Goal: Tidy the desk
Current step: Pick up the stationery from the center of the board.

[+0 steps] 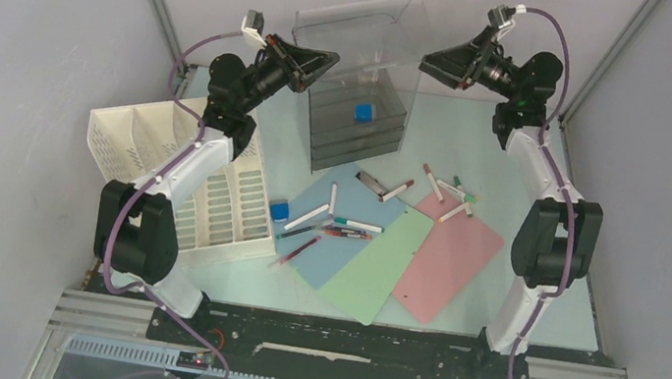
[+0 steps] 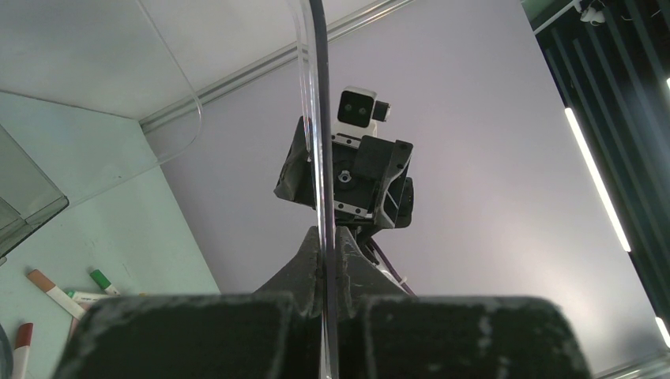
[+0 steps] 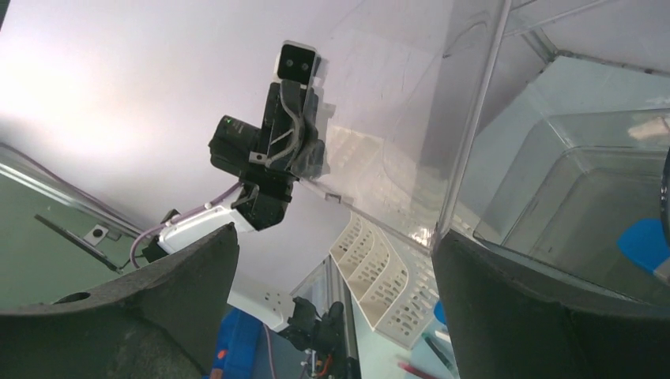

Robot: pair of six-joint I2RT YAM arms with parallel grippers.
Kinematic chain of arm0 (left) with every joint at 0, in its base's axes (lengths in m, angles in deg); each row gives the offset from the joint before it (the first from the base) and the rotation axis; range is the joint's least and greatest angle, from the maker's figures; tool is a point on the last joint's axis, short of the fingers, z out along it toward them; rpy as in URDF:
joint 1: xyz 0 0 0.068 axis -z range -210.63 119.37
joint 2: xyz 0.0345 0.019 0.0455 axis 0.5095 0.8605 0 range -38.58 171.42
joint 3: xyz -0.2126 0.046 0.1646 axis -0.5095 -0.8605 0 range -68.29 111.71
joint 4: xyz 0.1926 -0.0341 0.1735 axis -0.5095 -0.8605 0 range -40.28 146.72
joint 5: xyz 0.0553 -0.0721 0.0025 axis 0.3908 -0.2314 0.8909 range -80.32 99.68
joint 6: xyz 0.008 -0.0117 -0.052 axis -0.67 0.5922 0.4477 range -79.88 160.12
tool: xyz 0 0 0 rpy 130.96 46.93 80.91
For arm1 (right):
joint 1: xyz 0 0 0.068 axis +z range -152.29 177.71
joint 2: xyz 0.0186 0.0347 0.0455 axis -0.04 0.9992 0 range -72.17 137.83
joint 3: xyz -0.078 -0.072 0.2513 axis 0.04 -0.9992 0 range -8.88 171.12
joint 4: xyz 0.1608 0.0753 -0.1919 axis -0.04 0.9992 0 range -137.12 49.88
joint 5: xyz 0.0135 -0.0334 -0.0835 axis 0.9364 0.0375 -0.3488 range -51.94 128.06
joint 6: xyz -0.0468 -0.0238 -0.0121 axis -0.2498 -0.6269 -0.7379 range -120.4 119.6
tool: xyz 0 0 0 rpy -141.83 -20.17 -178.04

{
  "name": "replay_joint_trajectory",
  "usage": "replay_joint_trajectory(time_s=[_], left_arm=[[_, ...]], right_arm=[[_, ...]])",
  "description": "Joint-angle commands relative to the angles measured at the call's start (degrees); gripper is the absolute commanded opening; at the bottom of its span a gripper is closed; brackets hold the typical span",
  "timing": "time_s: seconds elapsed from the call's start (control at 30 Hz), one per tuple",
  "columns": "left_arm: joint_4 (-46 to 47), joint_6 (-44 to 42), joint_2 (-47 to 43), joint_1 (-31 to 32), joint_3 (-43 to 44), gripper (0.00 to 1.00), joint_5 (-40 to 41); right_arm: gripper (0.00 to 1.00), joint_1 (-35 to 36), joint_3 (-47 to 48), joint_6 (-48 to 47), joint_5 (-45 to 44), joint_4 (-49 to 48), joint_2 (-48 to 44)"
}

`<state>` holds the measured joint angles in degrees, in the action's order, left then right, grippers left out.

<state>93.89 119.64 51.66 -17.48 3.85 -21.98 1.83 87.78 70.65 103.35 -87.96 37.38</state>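
The desk is a pale mint-green top with grey walls around it. At its back centre stands a clear plastic drawer box with a small blue cube inside. My left gripper is shut on the box's upper left wall; in the left wrist view that thin clear wall runs straight between the fingertips of the left gripper. My right gripper hangs open by the box's upper right edge. In the right wrist view the right gripper holds nothing, with the box's corner just right of centre.
A white slotted file rack lies at the left. Blue, green and pink sheets lie mid-desk with several markers scattered over them. A small blue block sits by the rack. A black rail runs along the front.
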Motion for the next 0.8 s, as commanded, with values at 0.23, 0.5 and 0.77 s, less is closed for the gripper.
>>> replay_joint_trajectory(time_s=[0.23, 0.5, 0.77], left_arm=[[7.1, -0.3, -1.8, -0.4, 2.4, 0.00, 0.3], [7.1, -0.3, -2.0, -0.4, 2.0, 0.03, 0.2], [7.1, -0.3, -2.2, -0.4, 1.9, 0.07, 0.3]], right_arm=[[0.76, 0.7, 5.5, 1.0, -3.6, 5.6, 2.4], [0.42, -0.1, 5.5, 3.8, -3.4, 2.4, 3.0], [0.31, -0.1, 6.4, 4.6, -3.4, 1.6, 3.8]])
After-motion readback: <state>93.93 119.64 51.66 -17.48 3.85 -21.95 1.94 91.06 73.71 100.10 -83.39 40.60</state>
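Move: The right hand's wide-open fingers straddle the right edge of the clear box's raised lid, which lies some 2 cm ahead and 1 cm left at hand height. The blue block inside the box is about 8 cm left, 5 cm back and 28 cm below; the brown-capped marker is about 15 cm back, 7 cm right and 40 cm down. From the left hand, already gripping the lid, that right edge is some 13 cm right, 2 cm ahead, level with it. The left hand stays in place, still at the lid's edge, its closed fingers starting to slacken by a hair. Around the lid's right edge the right fingers close from wide open to about a third, but a firm pinch isn't there yet, while that hand eases about 2.5 cm forward and tips slightly, under 10 degrees. ##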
